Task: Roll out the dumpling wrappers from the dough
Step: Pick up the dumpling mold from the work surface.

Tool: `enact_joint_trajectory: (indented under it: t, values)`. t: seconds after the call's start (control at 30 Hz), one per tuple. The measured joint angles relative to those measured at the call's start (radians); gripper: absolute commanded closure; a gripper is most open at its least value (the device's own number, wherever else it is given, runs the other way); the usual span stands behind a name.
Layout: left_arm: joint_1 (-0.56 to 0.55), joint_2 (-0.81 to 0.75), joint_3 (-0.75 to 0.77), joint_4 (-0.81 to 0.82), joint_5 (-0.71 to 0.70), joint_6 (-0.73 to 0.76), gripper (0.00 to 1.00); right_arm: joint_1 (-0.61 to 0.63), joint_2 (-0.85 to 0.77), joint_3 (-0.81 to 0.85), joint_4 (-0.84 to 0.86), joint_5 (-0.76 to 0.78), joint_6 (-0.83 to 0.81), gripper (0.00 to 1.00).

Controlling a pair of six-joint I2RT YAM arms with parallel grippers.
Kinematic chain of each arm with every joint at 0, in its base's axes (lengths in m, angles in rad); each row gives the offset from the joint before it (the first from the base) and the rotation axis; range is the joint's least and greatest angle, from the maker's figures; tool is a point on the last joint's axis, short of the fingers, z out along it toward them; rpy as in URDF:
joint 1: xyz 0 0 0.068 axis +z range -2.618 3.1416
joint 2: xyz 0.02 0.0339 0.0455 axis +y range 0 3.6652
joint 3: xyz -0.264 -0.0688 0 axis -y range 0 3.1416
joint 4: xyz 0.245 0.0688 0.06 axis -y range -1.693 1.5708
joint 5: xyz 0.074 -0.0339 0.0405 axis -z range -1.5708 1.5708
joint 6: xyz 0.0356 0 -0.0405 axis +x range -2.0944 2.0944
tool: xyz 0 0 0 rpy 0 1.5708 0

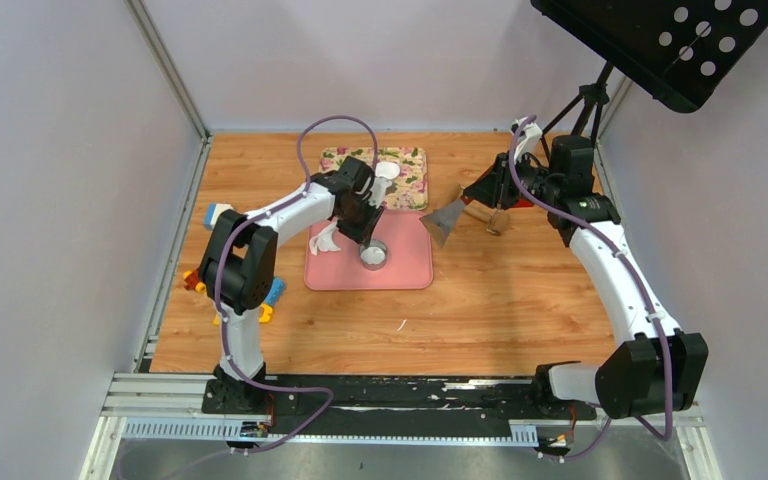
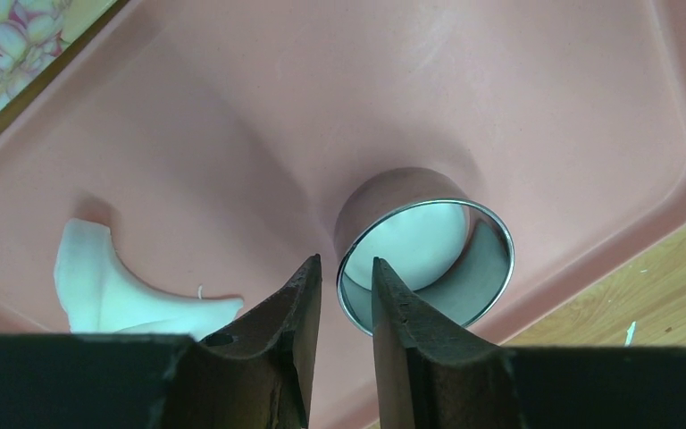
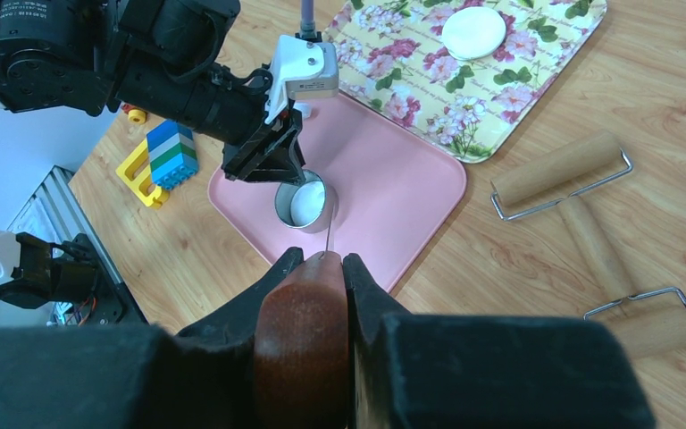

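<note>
A steel ring cutter (image 2: 393, 192) stands on the pink tray (image 2: 232, 134) with white dough (image 2: 415, 241) inside it. My left gripper (image 2: 344, 261) is open, its jaws narrow and straddling the cutter's near rim, one finger outside and one inside. A ragged dough scrap (image 2: 98, 286) lies to the left on the tray. One round dumpling wrapper (image 3: 473, 32) rests on the floral tray (image 3: 536, 80). My right gripper (image 3: 322, 259) is shut on a scraper's brown wooden handle (image 3: 304, 349), hovering right of the pink tray (image 1: 400, 265) with the blade (image 1: 447, 222) pointing at it.
One double-ended wooden roller with wire frames lies on the wood table right of the trays. Toy bricks (image 3: 170, 152) sit by the left arm's base. A black perforated stand (image 1: 660, 40) on a tripod overhangs the back right corner.
</note>
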Motion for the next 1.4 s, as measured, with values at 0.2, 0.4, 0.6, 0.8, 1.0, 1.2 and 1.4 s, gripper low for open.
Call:
enact_joint_trajectory:
  t: [0.2, 0.4, 0.6, 0.8, 1.0, 1.2, 1.4]
  values:
    - [0.0, 0.005, 0.013, -0.001, 0.001, 0.0, 0.66, 0.0, -0.004, 0.0, 0.0, 0.0, 0.0, 1.0]
    - [0.0, 0.016, 0.013, -0.004, 0.002, -0.001, 0.83, 0.0, -0.011, 0.0, 0.0, 0.0, 0.0, 1.0]
    - [0.0, 0.026, 0.017, -0.016, 0.003, -0.002, 1.0, 0.0, -0.019, -0.005, 0.002, 0.0, 0.0, 1.0]
    - [0.0, 0.027, 0.021, -0.018, 0.003, -0.003, 1.0, 0.0, -0.019, -0.009, 0.004, 0.0, 0.0, 1.0]
    - [0.0, 0.027, 0.021, -0.018, 0.006, -0.003, 1.0, 0.0, -0.019, -0.016, 0.018, 0.003, 0.006, 1.0]
    - [0.0, 0.021, 0.021, -0.016, 0.026, -0.011, 1.0, -0.006, -0.015, -0.061, 0.077, 0.022, 0.065, 1.0]
    - [0.0, 0.0, 0.021, -0.008, 0.056, -0.02, 1.0, -0.024, 0.063, -0.087, 0.14, 0.039, 0.167, 1.0]
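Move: The dumpling mold, a steel ring standing on the pink tray, has its middle about 2 cm right of and 1 cm behind the left gripper, some 2 cm below; its near wall is already between the parted fingers. The round wrapper lies inside it, about 4 cm below the hand. The dough strip is 8 cm left and 3 cm ahead, the floral board's middle 18 cm ahead and 1 cm right. From the right hand, the mold lies some 17 cm left, level fore and aft, 24 cm below. Sink the left gripper a touch, barely 1 cm, with its fingers on either side of the mold's wall, and shut them to pinch the rim. Hold there briefly, then ease up and to the right about 1 cm with the mold. Keep the spatula in the right hand and, towards the end, lower it some 3 cm and reach nearly 2 cm forward. ##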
